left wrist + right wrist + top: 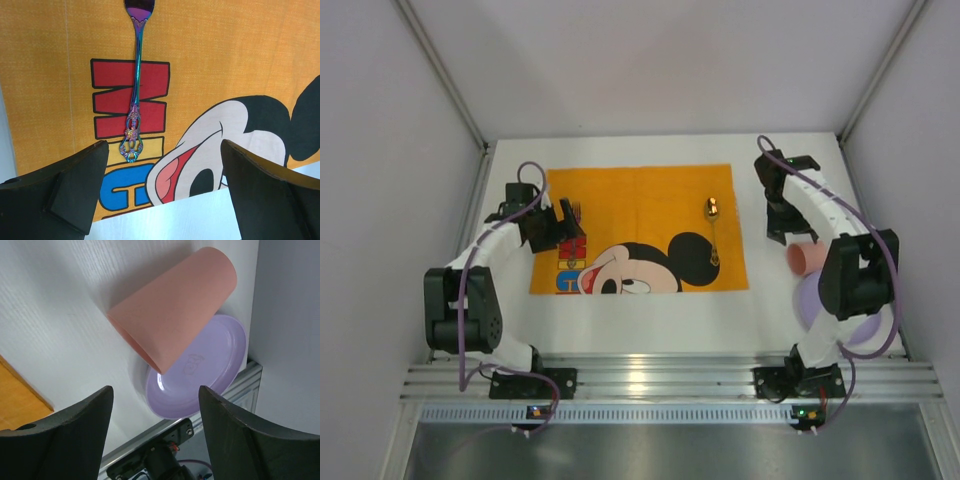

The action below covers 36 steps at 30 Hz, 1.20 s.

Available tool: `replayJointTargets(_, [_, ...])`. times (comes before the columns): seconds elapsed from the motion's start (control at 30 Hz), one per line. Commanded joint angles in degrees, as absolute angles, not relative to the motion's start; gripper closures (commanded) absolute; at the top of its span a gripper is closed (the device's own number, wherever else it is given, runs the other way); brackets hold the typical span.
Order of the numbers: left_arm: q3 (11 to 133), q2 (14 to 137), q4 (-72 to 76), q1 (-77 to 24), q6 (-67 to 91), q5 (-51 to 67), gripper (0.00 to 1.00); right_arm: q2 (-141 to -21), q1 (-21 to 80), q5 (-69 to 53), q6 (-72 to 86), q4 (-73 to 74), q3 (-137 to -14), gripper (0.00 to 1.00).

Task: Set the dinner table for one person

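Note:
On the white dinner table [650, 335] lies an orange Mickey Mouse placemat [640, 230]. An iridescent fork [134, 90] rests on the placemat's left side, and a gold spoon [712, 225] on its right side. My left gripper [165, 200] hovers open just short of the fork's handle end, holding nothing. A pink cup [172, 310] lies on its side with its mouth over the rim of a purple plate [205, 370] at the table's right edge. Above them my right gripper [155, 440] is open and empty.
The enclosure's white walls close in the table on the left, right and back. An aluminium rail [660, 380] with both arm bases runs along the near edge. In the top view the right arm [855, 270] covers much of the plate [812, 300].

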<state>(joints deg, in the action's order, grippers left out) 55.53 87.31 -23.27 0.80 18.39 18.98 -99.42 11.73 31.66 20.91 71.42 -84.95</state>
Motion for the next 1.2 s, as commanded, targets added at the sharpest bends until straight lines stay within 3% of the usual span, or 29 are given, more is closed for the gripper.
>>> replayJointTargets(0.0, [56.0,87.2,-19.0,0.8,19.2,21.1,0.01,-100.4,12.0,36.6,22.1,74.2,-84.1,0.3])
replayJointTargets(0.6, [49.9,79.6,-18.1,0.9,18.4,19.6,0.01,-109.2,11.9,46.1,25.0,74.1,-80.5,0.38])
replayJointTargets(0.9, [49.7,78.9,-17.8,0.9,18.1,19.2,0.01,-115.4,6.3,50.8,25.6,75.0,-84.9,0.68])
replayJointTargets(0.97, [49.5,79.0,-17.6,0.8,18.3,19.4,0.01,-118.5,5.4,51.3,26.3,76.5,-88.4,0.93])
replayJointTargets(1.0, [49.5,79.4,-17.5,0.9,18.3,19.9,0.01,-119.9,5.4,51.6,26.3,76.9,-89.5,1.0])
replayJointTargets(1.17, [49.4,80.8,-16.9,0.9,18.6,20.6,0.01,-120.1,10.7,52.2,25.1,78.0,-95.0,1.0])
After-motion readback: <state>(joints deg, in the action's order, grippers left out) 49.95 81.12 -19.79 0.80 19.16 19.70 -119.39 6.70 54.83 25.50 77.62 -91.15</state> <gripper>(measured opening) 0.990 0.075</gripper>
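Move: The pink cup lies on its side, mouth facing left; its middle is about 8 cm to the right of my right hand, 1 cm back and 5 cm below. The purple plate is roughly 12 cm back and 12 cm right of that hand, 9 cm down. The spoon lies on the placemat some 17 cm left and 6 cm ahead. From my left hand the cup is about 55 cm to the right and 5 cm back, near its height. I lower my open right hand about 4 cm, easing slightly back, then carry it rightward to the cup's mouth, some 8 cm in all, swinging the fingers about 25 degrees farther out to the right. On the way I close them and pinch the rim's wall on the side nearest my base, one finger inside the mouth, ending with a short lift and push forward of 2–3 cm. ##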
